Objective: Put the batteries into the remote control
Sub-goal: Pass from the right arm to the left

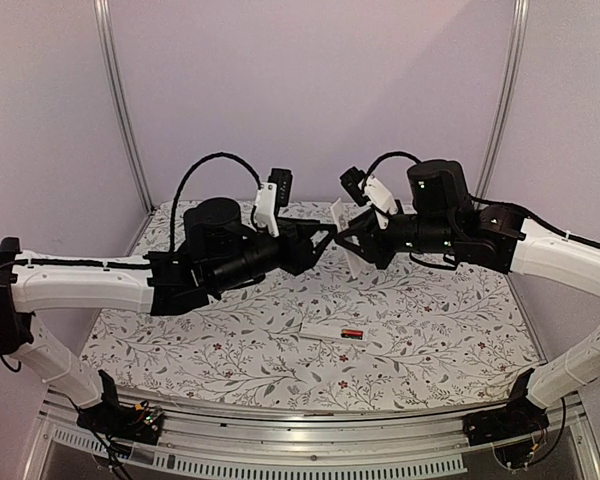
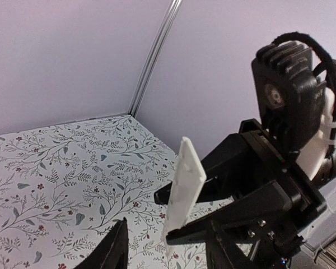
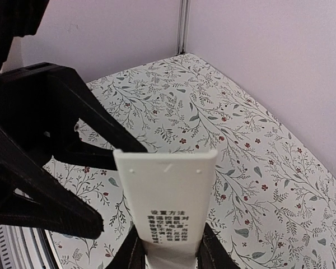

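Note:
The remote control [image 1: 328,331], a slim white bar, lies flat on the floral cloth near the middle front. One red battery [image 1: 353,333] shows at its right end; whether it sits in the compartment I cannot tell. Above the table my right gripper [image 3: 171,252] is shut on a thin white cover strip [image 3: 165,190] with printed text, held nearly upright [image 1: 342,214]. My left gripper [image 2: 168,249] faces it from the left. Its two fingers stand apart on either side of the strip's lower end [image 2: 183,179] and touch nothing.
Both arms meet over the table's middle [image 1: 335,240]. Purple walls close the back and sides, with metal posts [image 1: 120,110] [image 1: 505,90] at the back corners. A metal rail [image 1: 310,430] runs along the front edge. The floral cloth [image 1: 430,340] covers the table.

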`<act>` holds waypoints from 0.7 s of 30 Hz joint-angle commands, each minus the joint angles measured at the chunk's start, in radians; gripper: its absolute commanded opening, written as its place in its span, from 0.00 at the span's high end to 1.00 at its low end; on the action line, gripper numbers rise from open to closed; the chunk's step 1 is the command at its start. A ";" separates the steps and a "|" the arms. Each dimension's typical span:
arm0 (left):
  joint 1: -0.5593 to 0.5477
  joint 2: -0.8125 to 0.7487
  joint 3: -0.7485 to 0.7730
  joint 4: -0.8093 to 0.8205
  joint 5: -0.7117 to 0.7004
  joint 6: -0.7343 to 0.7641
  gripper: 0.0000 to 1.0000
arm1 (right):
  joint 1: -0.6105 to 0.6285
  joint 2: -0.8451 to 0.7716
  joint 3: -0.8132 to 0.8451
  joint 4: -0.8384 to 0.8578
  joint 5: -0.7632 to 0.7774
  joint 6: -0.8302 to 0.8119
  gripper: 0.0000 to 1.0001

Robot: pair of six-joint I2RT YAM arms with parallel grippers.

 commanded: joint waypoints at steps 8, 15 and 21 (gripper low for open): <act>0.001 0.059 0.049 0.025 0.024 -0.015 0.64 | 0.020 0.011 0.010 0.028 -0.033 0.010 0.96; 0.004 0.080 0.072 0.039 0.006 -0.015 0.81 | 0.031 0.015 0.013 0.020 -0.045 -0.007 0.96; 0.013 0.083 0.065 0.027 -0.002 -0.051 1.00 | 0.031 0.004 0.004 0.028 -0.035 -0.012 0.92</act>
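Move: The battery cover stands across the right fingertips, about 4 cm to the left gripper's right and 1 cm ahead, roughly level with it; the right fingers already hold it near its middle. From the right hand the left gripper is some 4 cm to the left. Far below, about 29 cm under the left gripper, lies the remote control, 3 cm back and 2 cm right; the red battery is about 5 cm to the right of its middle. Shut the left gripper from about half open onto the flat faces of the cover, easing it about 2 cm to the right so its fingers come one on each side and pinch it, with the wrist steady. Keep the right fingers' hold on the cover's edges and bring that hand about 1 cm left and back, towards the left gripper. ##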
